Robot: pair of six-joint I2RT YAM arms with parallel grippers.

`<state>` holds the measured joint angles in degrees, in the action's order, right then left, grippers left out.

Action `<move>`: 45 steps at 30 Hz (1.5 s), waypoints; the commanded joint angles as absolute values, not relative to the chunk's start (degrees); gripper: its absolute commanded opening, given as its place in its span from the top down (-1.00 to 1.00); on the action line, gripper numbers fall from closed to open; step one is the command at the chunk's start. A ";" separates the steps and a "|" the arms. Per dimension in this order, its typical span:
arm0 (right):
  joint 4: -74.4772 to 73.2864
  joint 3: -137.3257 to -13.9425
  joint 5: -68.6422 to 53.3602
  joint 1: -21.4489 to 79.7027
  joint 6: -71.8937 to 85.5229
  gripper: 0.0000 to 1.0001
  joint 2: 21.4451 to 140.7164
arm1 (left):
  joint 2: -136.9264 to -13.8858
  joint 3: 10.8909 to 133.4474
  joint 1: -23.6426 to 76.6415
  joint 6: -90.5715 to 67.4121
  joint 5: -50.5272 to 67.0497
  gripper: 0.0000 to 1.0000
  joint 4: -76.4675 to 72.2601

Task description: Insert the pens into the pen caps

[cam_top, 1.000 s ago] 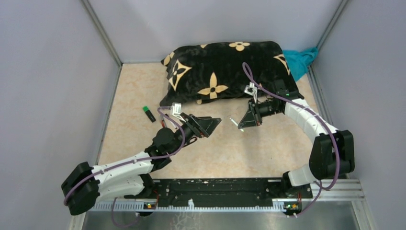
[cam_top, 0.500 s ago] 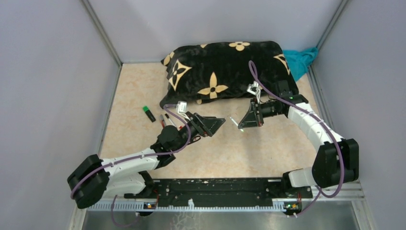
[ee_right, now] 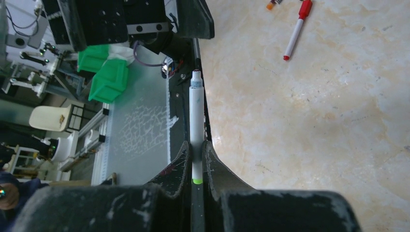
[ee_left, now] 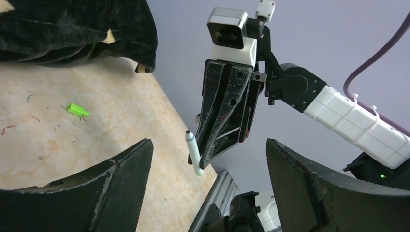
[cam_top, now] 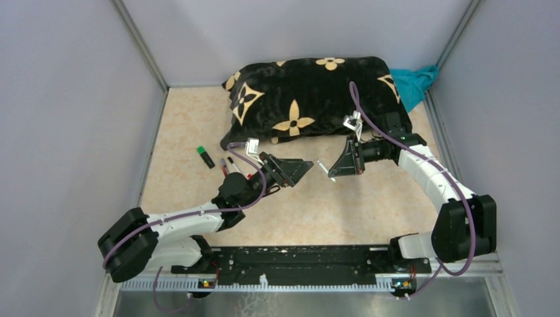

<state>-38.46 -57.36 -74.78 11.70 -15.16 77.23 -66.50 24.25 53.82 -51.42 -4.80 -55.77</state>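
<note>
My right gripper (cam_top: 335,174) (ee_right: 195,151) is shut on a white pen (ee_right: 196,116) with a green band, its uncapped tip sticking out toward the left arm. That pen (ee_left: 194,153) hangs in the air just in front of my left gripper (ee_left: 209,145) (cam_top: 302,168), which stands open with nothing between its fingers. A small green pen cap (ee_left: 77,109) lies on the table near the pillow. A white pen with a red cap (ee_right: 296,31) lies on the table. More pens (cam_top: 228,165) and a black marker with a green end (cam_top: 206,156) lie to the left of the left arm.
A black pillow with tan flowers (cam_top: 310,99) fills the back of the table. A teal cloth (cam_top: 413,82) lies behind it at the right. Grey walls close in both sides. A black rail (cam_top: 297,257) runs along the near edge.
The left arm has reached a little further right, bringing its open gripper closer to the pen tip. The right gripper has stayed almost still, shut on the pen.
</note>
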 commanded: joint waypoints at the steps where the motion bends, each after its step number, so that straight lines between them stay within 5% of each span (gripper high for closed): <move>1: -34.05 -56.13 -78.77 11.07 -12.16 1.00 75.06 | -69.75 26.85 53.44 -51.91 -2.18 -0.79 -57.38; 13: -27.65 -53.77 -80.83 11.04 -6.19 1.00 74.21 | -77.82 30.17 53.42 -55.40 -1.15 -0.40 -59.15; 23: -25.35 -52.96 -81.29 11.03 -3.97 1.00 74.43 | -82.19 32.40 53.44 -56.53 3.94 0.14 -61.47; 29: -23.99 -51.95 -81.13 11.07 -2.97 1.00 73.96 | -85.03 33.04 53.44 -58.11 7.49 0.61 -65.09; 32: -23.95 -51.73 -80.67 11.07 -2.97 1.00 73.55 | -85.44 33.05 53.44 -58.10 8.02 1.00 -66.01; 35: -24.59 -51.54 -79.89 11.03 -3.55 1.00 73.29 | -85.11 33.35 53.44 -57.48 7.95 1.00 -66.09; 41: -25.72 -50.82 -80.08 11.20 -4.79 0.00 74.82 | -84.10 32.44 53.44 -55.92 6.21 1.00 -67.83; 45: -23.99 -48.75 -80.76 11.42 -5.17 -0.24 72.07 | -84.24 31.84 53.44 -55.85 5.29 1.00 -69.70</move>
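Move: The white pen, uncapped nib up, is in my right fingers, gripped near its green end. Its middle is roughly 7 cm to the right of my open left hand, level fore-and-aft and about 4 cm lower; from my right hand it sits 2 cm left, 1 cm ahead and 2 cm above. From the left hand, the loose green cap lies on the table some 25 cm ahead, 27 cm right and 22 cm below; the red-capped pen lies about 6 cm ahead, 14 cm left and equally low. I bring my left hand about 6 cm to the right, dipping nearly 4 cm and easing slightly up again, and turn it some 10 degrees clockwise as its fingers shut around the upper, nib-side half of the pen. My right hand holds the pen almost still for this; only once the left grip has closed do my right fingers open and let go. ##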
